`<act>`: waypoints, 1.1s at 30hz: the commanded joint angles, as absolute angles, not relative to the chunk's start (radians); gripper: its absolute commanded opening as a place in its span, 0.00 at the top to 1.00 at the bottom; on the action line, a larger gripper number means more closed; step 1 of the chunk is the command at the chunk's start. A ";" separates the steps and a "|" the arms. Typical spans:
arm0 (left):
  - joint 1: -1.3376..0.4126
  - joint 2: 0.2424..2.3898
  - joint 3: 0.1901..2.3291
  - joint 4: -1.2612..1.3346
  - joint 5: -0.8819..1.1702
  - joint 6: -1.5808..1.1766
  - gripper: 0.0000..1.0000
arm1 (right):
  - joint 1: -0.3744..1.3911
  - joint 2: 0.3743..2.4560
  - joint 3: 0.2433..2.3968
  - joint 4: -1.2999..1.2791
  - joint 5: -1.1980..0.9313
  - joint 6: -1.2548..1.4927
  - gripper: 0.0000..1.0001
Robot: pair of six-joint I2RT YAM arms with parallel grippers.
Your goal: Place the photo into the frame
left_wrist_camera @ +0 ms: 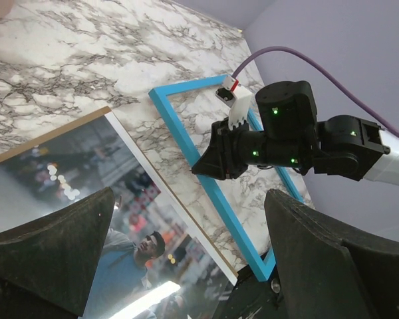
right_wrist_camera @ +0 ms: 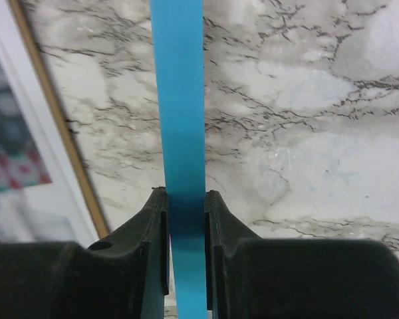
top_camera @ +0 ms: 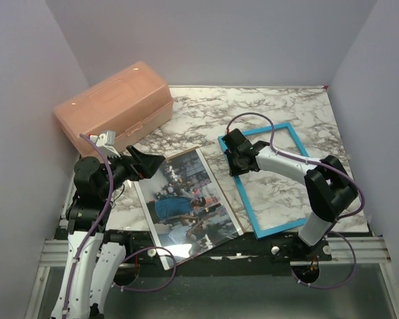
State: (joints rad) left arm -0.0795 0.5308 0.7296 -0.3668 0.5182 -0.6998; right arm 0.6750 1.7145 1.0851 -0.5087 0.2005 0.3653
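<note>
The photo, a street scene with a man in a blue shirt, lies face up at the table's near left, its near corner overhanging the edge. The frame, bright blue, lies flat to its right. My right gripper is down on the frame's left rail, and in the right wrist view both fingers press against the sides of the blue rail. My left gripper hangs open above the photo's far left corner, with nothing between its wide jaws but the photo below.
A brown backing board lies under the photo, showing as a thin edge along it. A translucent orange box stands at the back left. The marble table is walled in on three sides.
</note>
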 commanded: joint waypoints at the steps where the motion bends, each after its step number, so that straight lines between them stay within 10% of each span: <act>1: -0.075 0.514 0.766 -0.388 0.543 -0.687 0.02 | 0.683 1.645 1.147 -0.533 0.122 0.330 0.93; 18: -0.075 0.533 0.764 -0.412 0.535 -0.678 0.02 | 0.889 1.756 1.228 -0.565 0.202 0.357 0.87; 27: -0.076 0.541 0.765 -0.435 0.520 -0.664 0.02 | 0.935 1.733 1.183 -0.557 0.248 0.373 0.42; 33: -0.075 0.539 0.773 -0.453 0.509 -0.649 0.01 | 0.936 1.723 1.160 -0.548 0.231 0.383 0.35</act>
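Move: The right hand already grips the blue frame's left bar. The photo it is bringing the frame to is centred about 14 cm to its left and 11 cm back, a couple of centimetres lower; the photo's far right corner is some 11 cm left and 7 cm ahead. The frame's middle is roughly 12 cm right and 3 cm back. From the idle left hand, the photo's middle is about 8 cm right, 3 cm back and 27 cm down. Still pinching the frame's left bar, the right hand lifts about 4.5 cm and swings left and then back over the photo's right edge, some 8 cm left and 5 cm back in all. It turns about 15 degrees counter-clockwise, sinks again to lay the bar over the photo, then opens the fingers and lets go, staying close above. ##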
